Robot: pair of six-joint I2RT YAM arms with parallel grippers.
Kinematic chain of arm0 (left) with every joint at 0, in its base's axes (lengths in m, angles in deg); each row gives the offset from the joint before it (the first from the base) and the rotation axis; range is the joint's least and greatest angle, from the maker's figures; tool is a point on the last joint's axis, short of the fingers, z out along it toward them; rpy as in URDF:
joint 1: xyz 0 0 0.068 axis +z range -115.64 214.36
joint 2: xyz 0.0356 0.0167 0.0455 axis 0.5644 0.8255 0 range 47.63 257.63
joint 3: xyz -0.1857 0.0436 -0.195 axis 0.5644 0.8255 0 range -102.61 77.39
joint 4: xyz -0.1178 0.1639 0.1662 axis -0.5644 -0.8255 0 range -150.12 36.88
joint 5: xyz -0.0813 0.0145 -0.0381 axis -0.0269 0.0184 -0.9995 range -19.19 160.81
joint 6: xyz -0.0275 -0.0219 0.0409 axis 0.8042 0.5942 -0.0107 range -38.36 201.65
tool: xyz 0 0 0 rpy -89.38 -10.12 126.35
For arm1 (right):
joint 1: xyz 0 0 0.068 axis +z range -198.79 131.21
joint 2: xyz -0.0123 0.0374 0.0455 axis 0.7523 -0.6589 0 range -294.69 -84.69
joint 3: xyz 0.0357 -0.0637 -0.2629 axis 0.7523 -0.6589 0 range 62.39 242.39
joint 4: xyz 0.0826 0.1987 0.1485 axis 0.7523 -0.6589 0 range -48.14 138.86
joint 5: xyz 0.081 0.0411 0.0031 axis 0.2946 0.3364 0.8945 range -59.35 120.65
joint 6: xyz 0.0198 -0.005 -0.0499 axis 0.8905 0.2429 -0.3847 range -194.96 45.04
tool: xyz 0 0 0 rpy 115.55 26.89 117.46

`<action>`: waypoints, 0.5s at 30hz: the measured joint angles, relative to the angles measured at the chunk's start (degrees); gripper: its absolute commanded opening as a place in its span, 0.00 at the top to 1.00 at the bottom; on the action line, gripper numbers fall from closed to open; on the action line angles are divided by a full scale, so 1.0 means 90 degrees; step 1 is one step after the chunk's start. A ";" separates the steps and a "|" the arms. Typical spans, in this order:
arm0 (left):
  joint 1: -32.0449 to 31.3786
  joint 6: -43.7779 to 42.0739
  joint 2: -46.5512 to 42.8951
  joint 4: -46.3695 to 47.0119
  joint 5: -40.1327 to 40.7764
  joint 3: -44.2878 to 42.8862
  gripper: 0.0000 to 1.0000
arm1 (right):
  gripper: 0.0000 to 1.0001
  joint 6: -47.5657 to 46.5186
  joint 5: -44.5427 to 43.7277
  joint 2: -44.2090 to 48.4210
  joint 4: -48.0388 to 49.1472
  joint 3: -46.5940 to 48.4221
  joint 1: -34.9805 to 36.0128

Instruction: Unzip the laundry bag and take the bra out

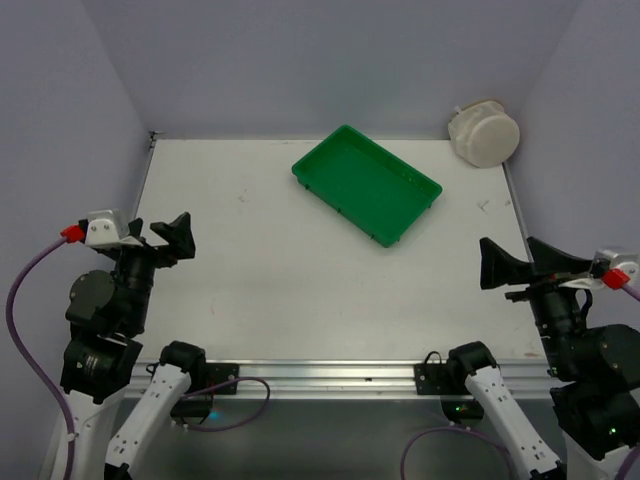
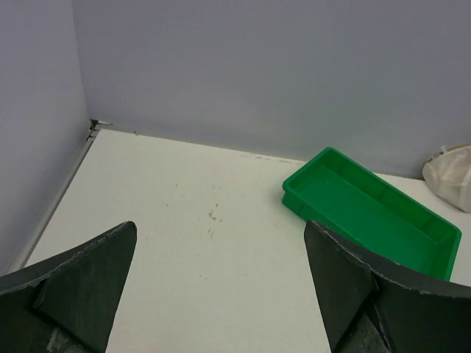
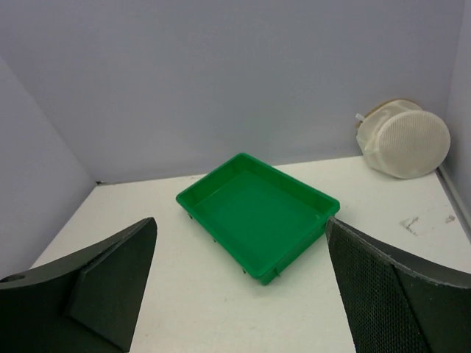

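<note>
The laundry bag (image 1: 485, 133), a white round mesh drum, lies on its side in the far right corner of the table, against the wall. It also shows in the right wrist view as the laundry bag (image 3: 405, 140), its flat mesh face turned toward me, and at the left wrist view's right edge (image 2: 450, 176). The bra is hidden. My left gripper (image 1: 160, 237) hovers open at the near left, far from the bag. My right gripper (image 1: 520, 262) stands open at the near right. Nothing lies between the jaws of the left gripper (image 2: 221, 228) or the right gripper (image 3: 241, 224).
A green rectangular tray (image 1: 366, 183) with nothing in it sits askew at the far middle of the white table (image 1: 300, 290), left of the bag. Lavender walls close the table in at the back and both sides. A metal rail runs along the near edge.
</note>
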 measured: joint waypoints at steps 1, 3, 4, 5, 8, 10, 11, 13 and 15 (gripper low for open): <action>0.0000 0.0002 0.0010 0.0061 -0.0007 0.0075 0.00 | 0.01 0.0029 0.0000 -0.0041 0.0044 -0.0073 0.0000; 0.0000 0.0002 0.0036 0.0192 -0.0046 0.0243 0.00 | 0.01 0.0117 0.0017 -0.0189 0.0070 -0.0180 0.0000; 0.0000 0.0002 0.0061 0.0257 -0.0073 0.0340 0.00 | 0.01 0.0168 0.0046 -0.0330 0.0085 -0.0192 0.0000; 0.0000 0.0002 0.0100 0.0316 -0.0104 0.0437 0.00 | 0.01 0.0233 0.0061 -0.0527 0.0117 -0.0192 0.0000; 0.0000 0.0002 0.0296 0.0461 -0.0172 0.0699 0.00 | 0.01 0.0539 0.0107 -0.1460 0.0306 -0.0155 0.0000; 0.0000 0.0002 0.0459 0.0517 -0.0206 0.0862 0.00 | 0.01 0.0755 0.0129 -0.2239 0.0425 -0.0107 0.0000; 0.0000 0.0002 0.0525 0.0554 -0.0216 0.0952 0.00 | 0.01 0.0867 0.0168 -0.2698 0.0481 -0.0068 0.0000; 0.0000 0.0002 0.0597 0.0665 -0.0221 0.1180 0.00 | 0.01 0.1103 0.0146 -0.3626 0.0539 0.0049 0.0002; 0.0000 0.0002 0.0614 0.0801 -0.0216 0.1413 0.00 | 0.01 0.1324 -0.0012 -0.4486 0.0554 0.0282 -0.0007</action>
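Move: The white laundry bag stands far off at the right rear, about 57 cm ahead of the right gripper, 18 cm to its right and 35 cm below. The green tray lies some 45 cm ahead of the right gripper, 14 cm left and 41 cm below. From the left gripper, the bag is roughly 50 cm ahead, 73 cm right and 30 cm below. Swing the open right gripper quickly forward by about 18 cm, sinking some 11 cm and drifting left, in towards the near side of the green tray and closer to the laundry bag, while tipping the fingers down about 30 degrees. Meanwhile lower the open left gripper and ease it forward, tilting it slightly down. Touch nothing with either hand. ##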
